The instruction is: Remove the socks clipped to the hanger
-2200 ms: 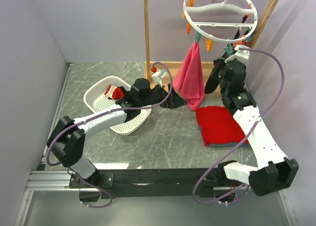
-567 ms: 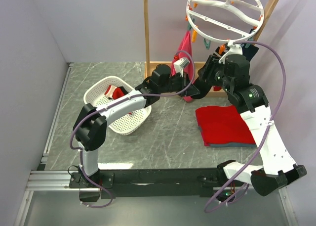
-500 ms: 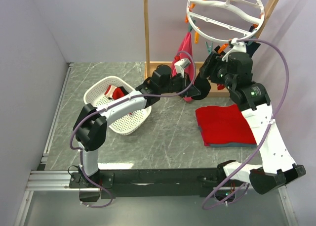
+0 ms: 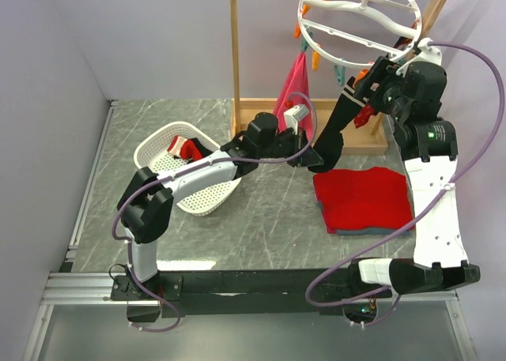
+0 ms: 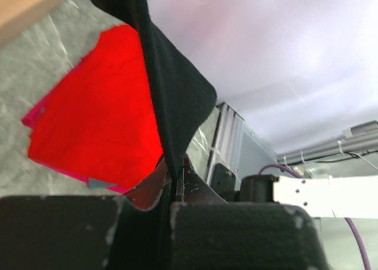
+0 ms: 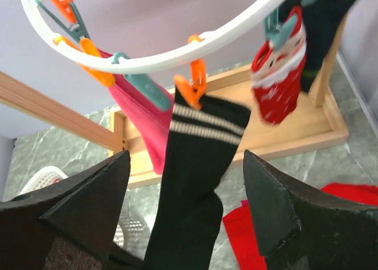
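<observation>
The white hanger (image 4: pixel 360 21) hangs from the wooden rack at top right. A black sock with tan stripes (image 4: pixel 344 116) is held at its cuff by an orange clip (image 6: pixel 198 84) and stretches down-left to my left gripper (image 4: pixel 315 157), which is shut on its toe end. In the left wrist view the sock (image 5: pixel 171 87) is pinched in that gripper (image 5: pixel 171 181). My right gripper (image 4: pixel 378 80) is open beside the hanger. In the right wrist view it (image 6: pixel 186 158) faces the black sock (image 6: pixel 195 187) without touching it. A red Santa sock (image 6: pixel 280 75) hangs from a teal clip.
A pink towel (image 4: pixel 294 84) hangs on the hanger's left side. A folded red cloth (image 4: pixel 364 199) lies on the table under the right arm. A white basket (image 4: pixel 158 152) at the left holds a red and black sock (image 4: pixel 186 148). The wooden rack's base (image 4: pixel 356 140) stands behind.
My right gripper has drawn back up and to the right, away from the sock. My left gripper has moved slightly down, and the black sock is now stretched taut from its clip.
</observation>
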Controlling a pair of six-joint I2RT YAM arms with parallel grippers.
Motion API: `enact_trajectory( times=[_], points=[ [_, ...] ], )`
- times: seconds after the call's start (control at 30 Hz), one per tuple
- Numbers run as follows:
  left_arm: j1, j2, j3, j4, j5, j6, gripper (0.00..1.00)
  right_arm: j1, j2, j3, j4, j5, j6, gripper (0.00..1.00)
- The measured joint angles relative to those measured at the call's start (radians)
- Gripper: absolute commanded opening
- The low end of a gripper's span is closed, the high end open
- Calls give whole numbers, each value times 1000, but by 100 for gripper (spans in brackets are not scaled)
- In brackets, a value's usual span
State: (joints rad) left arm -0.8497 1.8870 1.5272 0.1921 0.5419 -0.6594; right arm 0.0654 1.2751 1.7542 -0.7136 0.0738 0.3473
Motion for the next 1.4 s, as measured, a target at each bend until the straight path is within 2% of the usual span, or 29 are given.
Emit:
enact_trajectory(
  times=[0.2, 0.33, 0.63, 1.0, 1.4],
  points=[
    [-6, -36, -38, 6, 30, -16, 1, -29, 17, -48, 100, -109, -47, 78],
    [-6, -75, -52, 7, 47, -17, 1, -55, 13, -124, 203, -192, -67, 70],
    [-6, -116, -72, 21, 118, -39, 1, -131, 12, -250, 403, -348, -100, 68],
    [-6, -153, -85, 27, 197, -69, 1, -185, 46, -254, 529, -515, -156, 64],
    [-6, -153, -85, 14, 221, -72, 1, -210, 126, -254, 572, -678, -154, 59]
  ],
)
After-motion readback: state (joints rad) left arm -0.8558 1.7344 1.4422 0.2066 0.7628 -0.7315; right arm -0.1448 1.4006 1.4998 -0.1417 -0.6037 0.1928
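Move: The orange clip on the black sock's cuff is about 8 cm ahead of the empty right hand, 1 cm left and roughly level. Beside it, a teal clip is some 9 cm ahead and 6 cm left, and the red-and-white sock hangs about 9 cm ahead, 8 cm right and 3 cm lower. From the left hand, shut on the sock's lower end, the orange clip is roughly 15 cm ahead, 12 cm right and 16 cm up. Keeping its pinch on the black sock's lower end, the left hand draws back about 6.5 cm and rises 5 cm, drifting left. Meanwhile the right hand advances some 7 cm onto the orange clip, sinking slightly, turning nearly 30 degrees counter-clockwise with its fingers tilting up; they narrow but stay open astride the clip. ##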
